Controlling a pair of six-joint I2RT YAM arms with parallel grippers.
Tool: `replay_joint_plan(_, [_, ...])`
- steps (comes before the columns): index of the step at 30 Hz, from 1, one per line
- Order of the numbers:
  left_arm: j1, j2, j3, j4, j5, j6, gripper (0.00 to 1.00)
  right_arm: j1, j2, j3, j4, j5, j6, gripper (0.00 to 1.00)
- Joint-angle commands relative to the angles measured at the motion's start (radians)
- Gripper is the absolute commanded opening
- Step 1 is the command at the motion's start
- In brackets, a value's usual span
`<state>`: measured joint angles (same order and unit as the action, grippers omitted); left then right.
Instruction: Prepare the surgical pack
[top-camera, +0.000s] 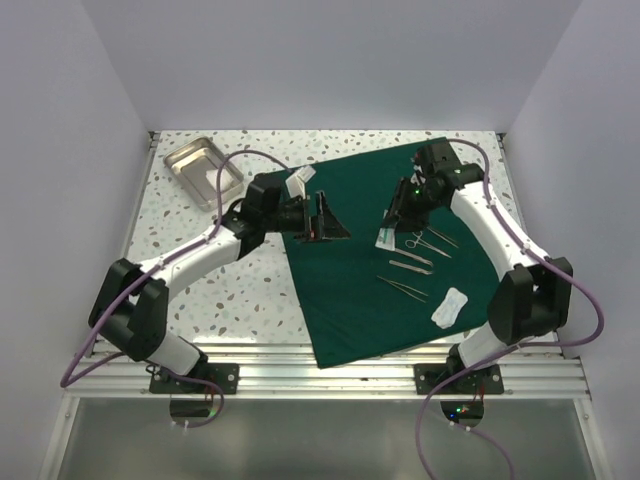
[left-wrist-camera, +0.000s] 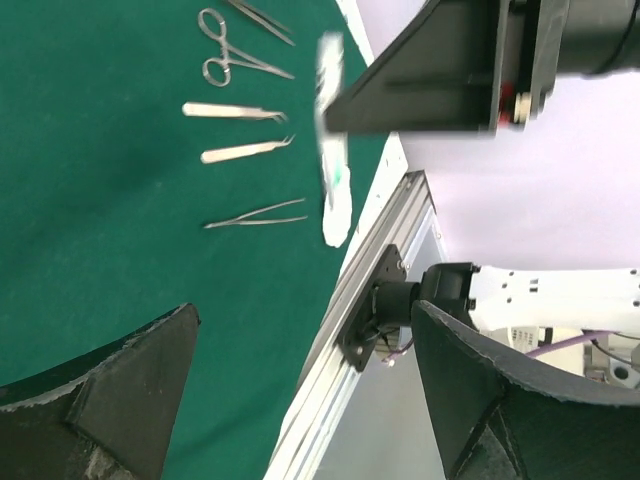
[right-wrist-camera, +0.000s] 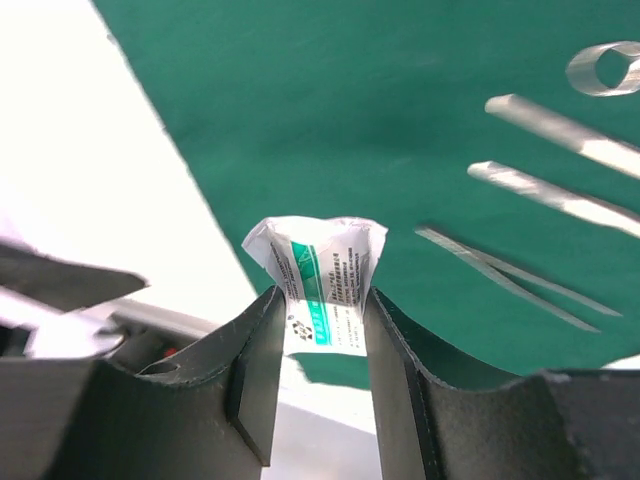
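The surgical pack's dark green drape lies spread over the middle and right of the table. Scissors and several tweezers rest on its right half. My right gripper is shut on a white packet with green print, held above the drape near the scissors; in the top view the packet hangs below that gripper. My left gripper hovers over the drape's left part, open with nothing between its fingers.
A steel tray stands at the back left on the speckled table. A white gauze packet lies on the drape's near right. The aluminium rail runs along the drape's near edge.
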<state>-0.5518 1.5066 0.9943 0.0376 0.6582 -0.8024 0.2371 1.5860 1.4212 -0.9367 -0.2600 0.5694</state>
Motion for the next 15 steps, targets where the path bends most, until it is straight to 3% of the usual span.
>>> replay_joint_plan(1, [-0.057,0.024,0.067,0.035,-0.072,-0.02,0.91,0.056,-0.043,0.015,0.059,-0.088,0.102,0.4])
replay_joint_plan(12, [-0.168,0.087,0.144,-0.097,-0.239,-0.007,0.89,0.116,-0.075,0.019,0.081,-0.165,0.181,0.4])
replay_joint_plan(15, [-0.174,0.093,0.145,-0.104,-0.269,-0.021,0.85,0.116,-0.08,0.013,0.075,-0.189,0.179,0.4])
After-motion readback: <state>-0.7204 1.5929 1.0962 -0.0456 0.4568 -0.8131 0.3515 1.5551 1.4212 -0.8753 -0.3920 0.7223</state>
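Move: The packet hangs from the closed right fingers, its middle some 12 cm to the left gripper's right, about 1 cm back and 4 cm lower. On the cloth some 17 cm below the left gripper, the scissors lie about 25 cm right and 5 cm ahead, the pale tweezers 20 cm right and 1 cm ahead, the thin tweezers 18 cm right and 6 cm back. From the right hand, the open left gripper is about 13 cm left, 2 cm back and 1 cm higher. Bring the right hand about 6 cm left, rising some 3 cm and easing back, still pinching the packet and rolling its left side up about 10 degrees. Meanwhile slide the wide-open left gripper about 5 cm right to meet it, then let it sink nearly 2 cm while tipping its fingers slightly downward; keep it open with the packet close at its mouth. ##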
